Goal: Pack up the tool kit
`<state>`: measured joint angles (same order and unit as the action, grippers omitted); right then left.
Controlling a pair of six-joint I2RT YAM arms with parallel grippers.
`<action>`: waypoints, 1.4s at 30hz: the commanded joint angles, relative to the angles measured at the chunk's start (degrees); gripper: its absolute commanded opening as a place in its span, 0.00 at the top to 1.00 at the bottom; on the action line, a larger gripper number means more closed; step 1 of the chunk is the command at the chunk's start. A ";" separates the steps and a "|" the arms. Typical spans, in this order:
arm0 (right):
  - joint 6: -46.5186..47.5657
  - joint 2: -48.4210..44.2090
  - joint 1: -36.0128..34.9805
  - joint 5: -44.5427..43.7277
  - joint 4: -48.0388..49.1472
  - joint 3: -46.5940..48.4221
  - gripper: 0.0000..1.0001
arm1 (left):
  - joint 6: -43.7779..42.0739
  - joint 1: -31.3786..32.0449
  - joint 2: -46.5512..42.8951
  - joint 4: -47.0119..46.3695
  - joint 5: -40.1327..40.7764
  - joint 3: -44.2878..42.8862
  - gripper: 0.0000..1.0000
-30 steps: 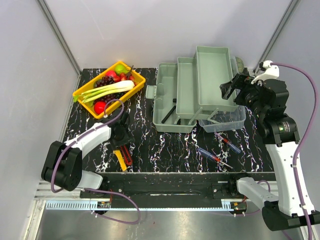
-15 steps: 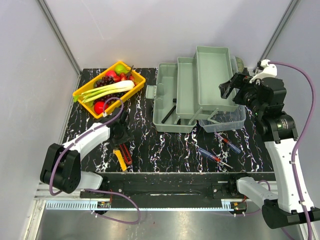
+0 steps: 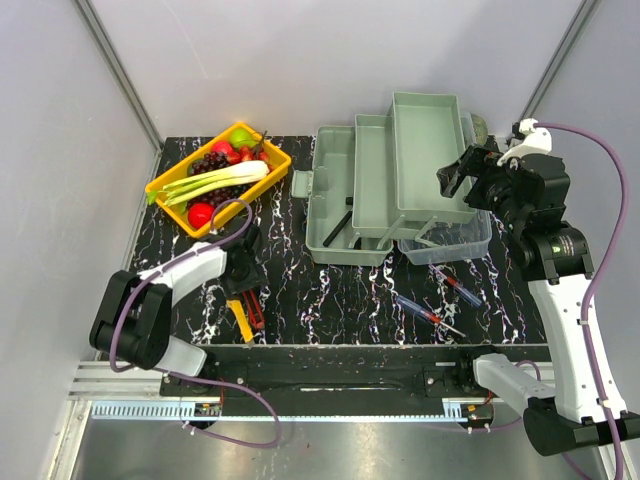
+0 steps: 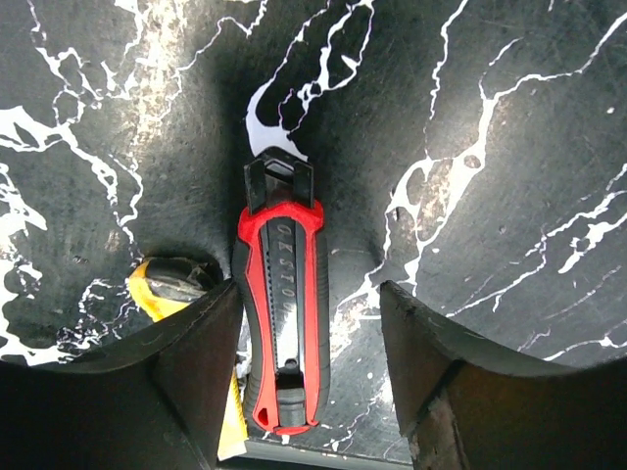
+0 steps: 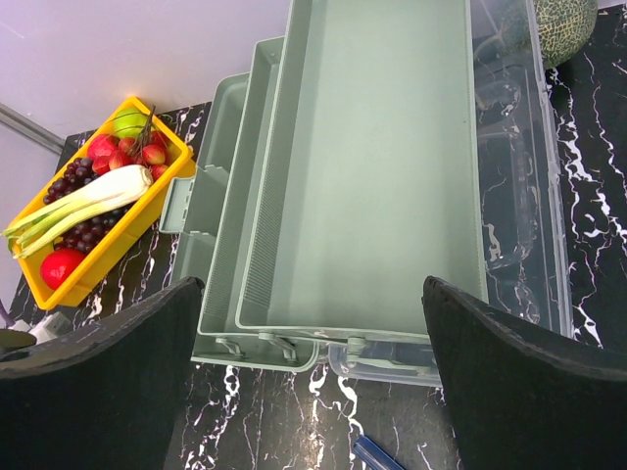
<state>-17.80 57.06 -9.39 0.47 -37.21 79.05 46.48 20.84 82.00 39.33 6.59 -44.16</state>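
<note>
The pale grey-green toolbox (image 3: 345, 215) stands open at the back middle, its fold-out trays (image 3: 425, 150) raised and its clear lid (image 3: 462, 240) lying to the right. It fills the right wrist view (image 5: 382, 166). My right gripper (image 3: 458, 180) (image 5: 313, 284) is open and empty above the trays. My left gripper (image 3: 243, 282) (image 4: 309, 289) is open, low over the mat, straddling the red cutter (image 4: 284, 313) (image 3: 255, 310) without touching it. The yellow cutter (image 4: 162, 294) (image 3: 240, 318) lies beside it, partly hidden by my left finger. Two red/blue screwdrivers (image 3: 425, 312) (image 3: 455, 286) lie in front of the lid.
A yellow tray (image 3: 160, 185) (image 5: 108, 274) of fruit and vegetables sits at the back left. A melon (image 3: 480, 127) (image 5: 563, 24) lies behind the toolbox. The mat's front edge (image 3: 380, 345) runs just below the cutters and screwdrivers.
My left arm's elbow has shifted slightly right and the left gripper has settled slightly lower over the cutters. The right gripper has edged a little left.
</note>
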 commanded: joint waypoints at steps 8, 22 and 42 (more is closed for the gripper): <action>1.01 -0.90 -0.37 -2.76 1.53 0.14 0.01 | -2.44 0.16 5.45 -5.67 -3.69 -1.27 0.48; 1.63 -2.39 -0.37 -3.81 1.35 0.32 0.01 | -8.59 0.34 2.21 -0.75 -3.69 -12.07 1.00; 1.19 -5.73 -0.37 -4.51 -1.11 0.76 0.01 | -9.31 8.07 24.25 -8.37 -30.84 -66.83 1.00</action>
<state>-16.49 52.75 -9.39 -2.66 -38.85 79.05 35.64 28.45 101.95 37.74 -18.65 -103.70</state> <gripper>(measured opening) 0.990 0.406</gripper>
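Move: The red utility knife lies on the table almost directly under the left hand's open fingers, its middle about 1 cm ahead, 1 cm left and 1 cm below. The yellow knife sits some 4 cm back and 4 cm left of the hand; the toolbox's open bottom compartment is about 22 cm ahead and 21 cm right, roughly 3 cm higher. From the right hand, the red knife lies some 47 cm left, 7 cm back and 37 cm below. The red utility knife is pinched across its body as the left hand sinks just under 1 cm and closes its fingers from either side. The hand then carries it up about 25 cm, swinging right and forward towards the toolbox's bottom compartment, slowly at first, then quickly; the wrist turns some 30 degrees clockwise and the fingers swing out forward and to the right, keeping their hold. ##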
